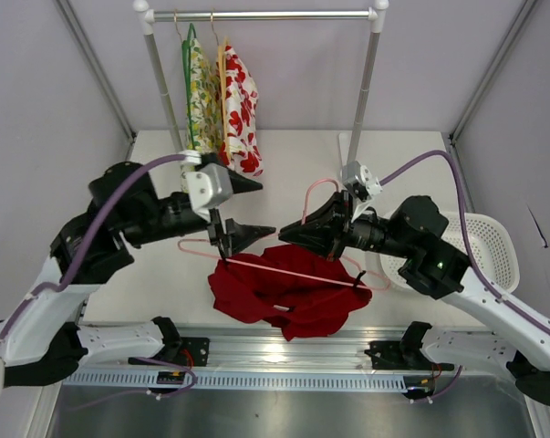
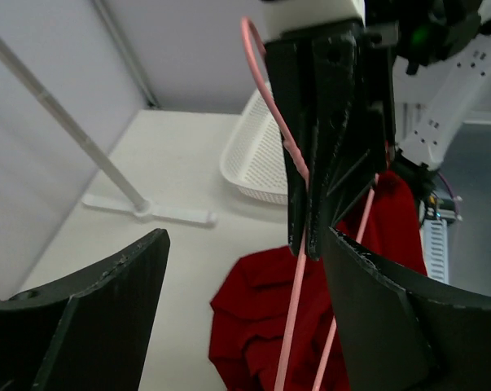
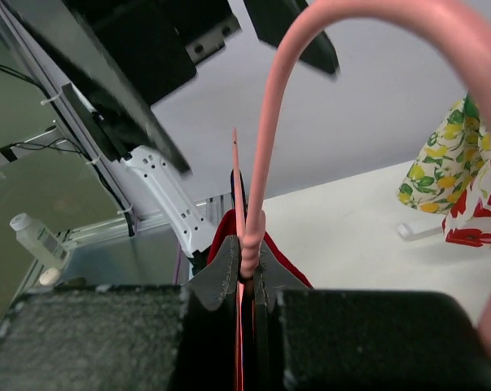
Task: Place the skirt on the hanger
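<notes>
The pale pink hanger (image 1: 293,272) is held tilted above the table, hook (image 1: 318,186) upward. My right gripper (image 1: 297,233) is shut on its twisted neck (image 3: 252,240). The deep red skirt (image 1: 284,294) hangs above the table from the clips on the hanger's lower bar. Its right part rises toward the bar's right end. My left gripper (image 1: 267,208) stands wide open just left of the hanger's neck, holding nothing. In the left wrist view, its fingers (image 2: 107,309) flank the skirt (image 2: 261,318) and the hanger wires (image 2: 294,309).
A clothes rail (image 1: 265,15) stands at the back. On it hang a yellow-green floral garment (image 1: 202,91) and a white one with red prints (image 1: 241,105). A white basket (image 1: 489,239) sits at the right, behind my right arm. The rail's foot (image 2: 147,210) lies on the table.
</notes>
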### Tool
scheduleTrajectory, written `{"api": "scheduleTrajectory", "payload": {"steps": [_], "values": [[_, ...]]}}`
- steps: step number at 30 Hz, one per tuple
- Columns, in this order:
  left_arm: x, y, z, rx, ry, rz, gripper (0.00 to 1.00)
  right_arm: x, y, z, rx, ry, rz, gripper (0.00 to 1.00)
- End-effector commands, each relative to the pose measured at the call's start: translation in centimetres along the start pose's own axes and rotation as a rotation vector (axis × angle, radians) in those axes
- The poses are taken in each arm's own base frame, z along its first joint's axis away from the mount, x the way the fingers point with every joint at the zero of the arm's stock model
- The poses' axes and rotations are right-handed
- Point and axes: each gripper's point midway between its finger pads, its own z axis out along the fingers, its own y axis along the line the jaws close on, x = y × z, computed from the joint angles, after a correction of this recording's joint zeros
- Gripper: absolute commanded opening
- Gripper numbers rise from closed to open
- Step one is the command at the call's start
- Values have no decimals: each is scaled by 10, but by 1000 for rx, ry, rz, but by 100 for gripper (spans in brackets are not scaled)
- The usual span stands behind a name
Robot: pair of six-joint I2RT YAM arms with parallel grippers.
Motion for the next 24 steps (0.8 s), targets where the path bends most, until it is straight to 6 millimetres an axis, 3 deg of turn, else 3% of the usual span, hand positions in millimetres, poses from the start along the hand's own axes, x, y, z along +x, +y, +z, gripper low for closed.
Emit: {"api": "scheduleTrajectory", "payload": {"steps": [1,8,15,19,24], "values": [[30,-29,7,155,83,-39,81,-33,20,-8,-86,-50,-34,0],[59,-39,16,208,176,-90,80,-41,13,-14,-122,-53,-18,0],[64,-43,20,222,156,-110,73,-42,8,-12,-128,-52,-21,0],[74,-43,29,232,183,-120,64,-44,10,-12,-144,-54,-25,0],[67,-45,34,245,145,-125,36,-42,5,-12,-127,-37,-38,0]]}}
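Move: The left hand, open, is above the hanger's left shoulder bar; the spot beside the neck lies about 9 cm below it, 2 cm back and 3 cm to its right. The hanger's neck, pinched by the right hand, is about 7 cm below, 2 cm back and 6 cm right. The bottom bar lies some 13 cm down, 5 cm back and 3 cm right, the red skirt roughly 20 cm down, 6 cm back and 4 cm right. From the right hand, the shoulder spot is level forward, 3 cm left and 2 cm lower. Down about 9 cm, fast at first and then easing, the left hand sinks over the hanger's shoulder bar next to the right fingertips, edging some 3 cm to the right, its fingers tipping down and turning clockwise by roughly 10 degrees each. Late on the fingers close to about half their opening around the bar, not yet shut. The right hand keeps its pinch on the neck, drifting only slightly. ##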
